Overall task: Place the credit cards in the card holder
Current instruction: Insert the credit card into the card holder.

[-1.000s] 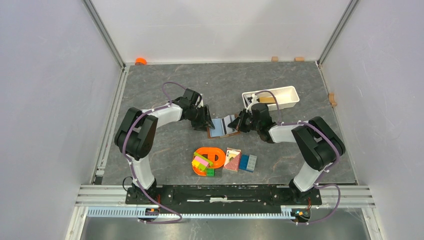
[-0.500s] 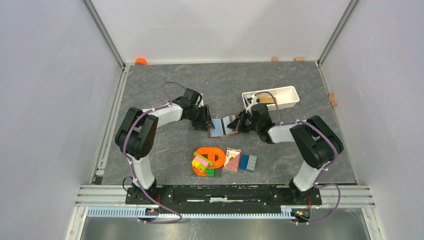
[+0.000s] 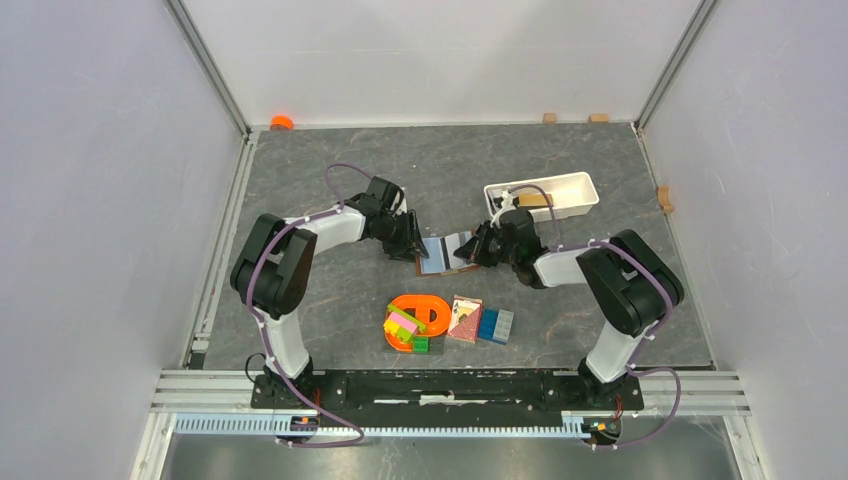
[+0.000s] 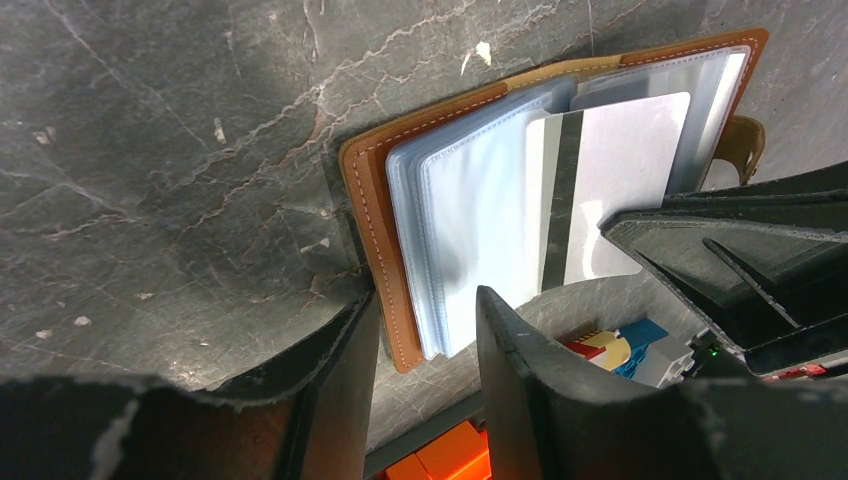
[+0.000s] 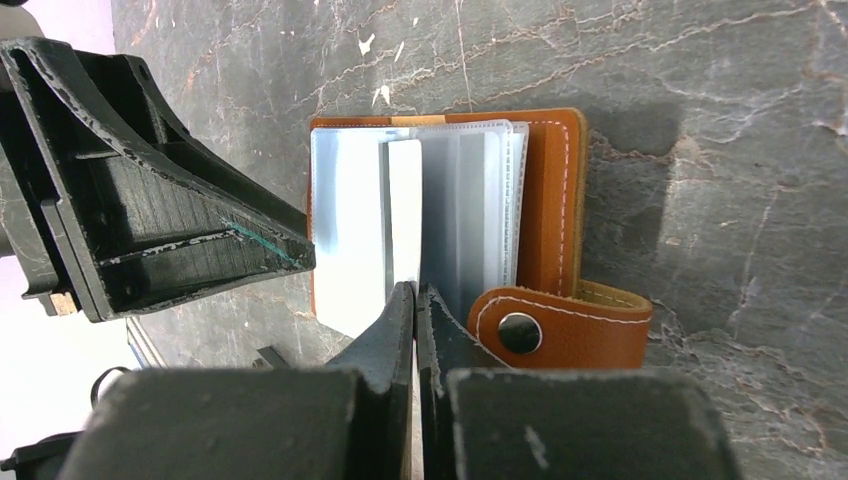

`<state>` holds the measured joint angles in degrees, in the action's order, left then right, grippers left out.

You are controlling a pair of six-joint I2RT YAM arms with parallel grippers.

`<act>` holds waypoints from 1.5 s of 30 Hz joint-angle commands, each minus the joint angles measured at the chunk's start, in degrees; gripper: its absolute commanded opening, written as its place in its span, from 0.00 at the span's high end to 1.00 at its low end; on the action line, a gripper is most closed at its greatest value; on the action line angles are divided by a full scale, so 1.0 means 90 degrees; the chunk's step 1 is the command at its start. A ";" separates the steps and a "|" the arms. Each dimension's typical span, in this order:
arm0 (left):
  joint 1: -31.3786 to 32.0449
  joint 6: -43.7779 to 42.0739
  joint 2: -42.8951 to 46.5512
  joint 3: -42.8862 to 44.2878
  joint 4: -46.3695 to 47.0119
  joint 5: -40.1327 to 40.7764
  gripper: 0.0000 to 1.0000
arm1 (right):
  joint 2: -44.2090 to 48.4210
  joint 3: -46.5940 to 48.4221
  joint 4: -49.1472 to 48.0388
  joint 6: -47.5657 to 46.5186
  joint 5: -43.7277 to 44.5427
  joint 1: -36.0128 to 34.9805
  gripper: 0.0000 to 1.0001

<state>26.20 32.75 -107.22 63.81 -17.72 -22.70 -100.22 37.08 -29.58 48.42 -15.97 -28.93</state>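
The card holder (image 3: pixel 441 256) lies open on the table, orange-brown cover (image 4: pixel 372 220) down and clear sleeves fanned upward (image 5: pixel 470 200). Its clasp strap (image 5: pixel 560 325) points toward my right wrist. My right gripper (image 5: pixel 415 288) is shut on a white credit card (image 5: pixel 403 210), held by its edge. The card has a dark stripe (image 4: pixel 620 170) and lies partly among the sleeves. My left gripper (image 4: pixel 427 300) is open, its fingers (image 4: pixel 340 380) either side of the holder's left corner. In the top view the left gripper (image 3: pixel 413 247) and right gripper (image 3: pixel 477 245) flank the holder.
A white tray (image 3: pixel 545 193) stands behind the right arm. Nearer the arm bases are an orange ring toy with coloured blocks (image 3: pixel 415 322), a red playing-card pack (image 3: pixel 464 318) and blue blocks (image 3: pixel 496 325). Small bits lie along the back edge (image 3: pixel 281 122).
The right arm's elbow has edged slightly left, but its gripper has hardly moved. The left arm and the holder stay where they were.
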 commanded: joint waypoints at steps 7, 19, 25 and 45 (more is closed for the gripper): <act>0.0029 -0.0079 -0.0181 0.0078 -0.0043 0.0071 0.54 | -0.0282 -0.0036 0.0362 -0.0116 0.0576 -0.0389 1.00; 0.0031 -0.0122 -0.0133 0.0107 -0.0082 0.0110 0.54 | 0.0312 0.0563 0.1693 -0.1314 0.1573 -0.0546 0.62; 0.0030 -0.0178 -0.0079 0.0136 -0.0121 0.0178 0.54 | 0.0567 0.0820 0.2094 -0.1882 0.1726 -0.0546 0.47; 0.0131 0.0209 0.0250 -0.0176 0.0551 -0.0336 0.56 | 0.0769 0.1750 0.3352 -0.4357 0.1009 -0.0416 0.16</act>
<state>26.59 32.77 -107.22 63.55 -16.40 -23.20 -95.68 49.28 -2.79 15.57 -5.21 -33.69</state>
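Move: The right hand holds the credit card, whose middle is some 3 cm to its left, 1 cm farther out and slightly lower. The open card holder centres about 5 cm left, level and 2 cm below. The white bin lies roughly 13 cm ahead and 15 cm right; the red card pack is about 13 cm back and 1 cm left. From the left hand, the card is some 7 cm right, 1 cm ahead and slightly lower. The right hand pushes the card 1 cm left, then opens wide, backing 3 cm right, rolling about 35 degrees. ##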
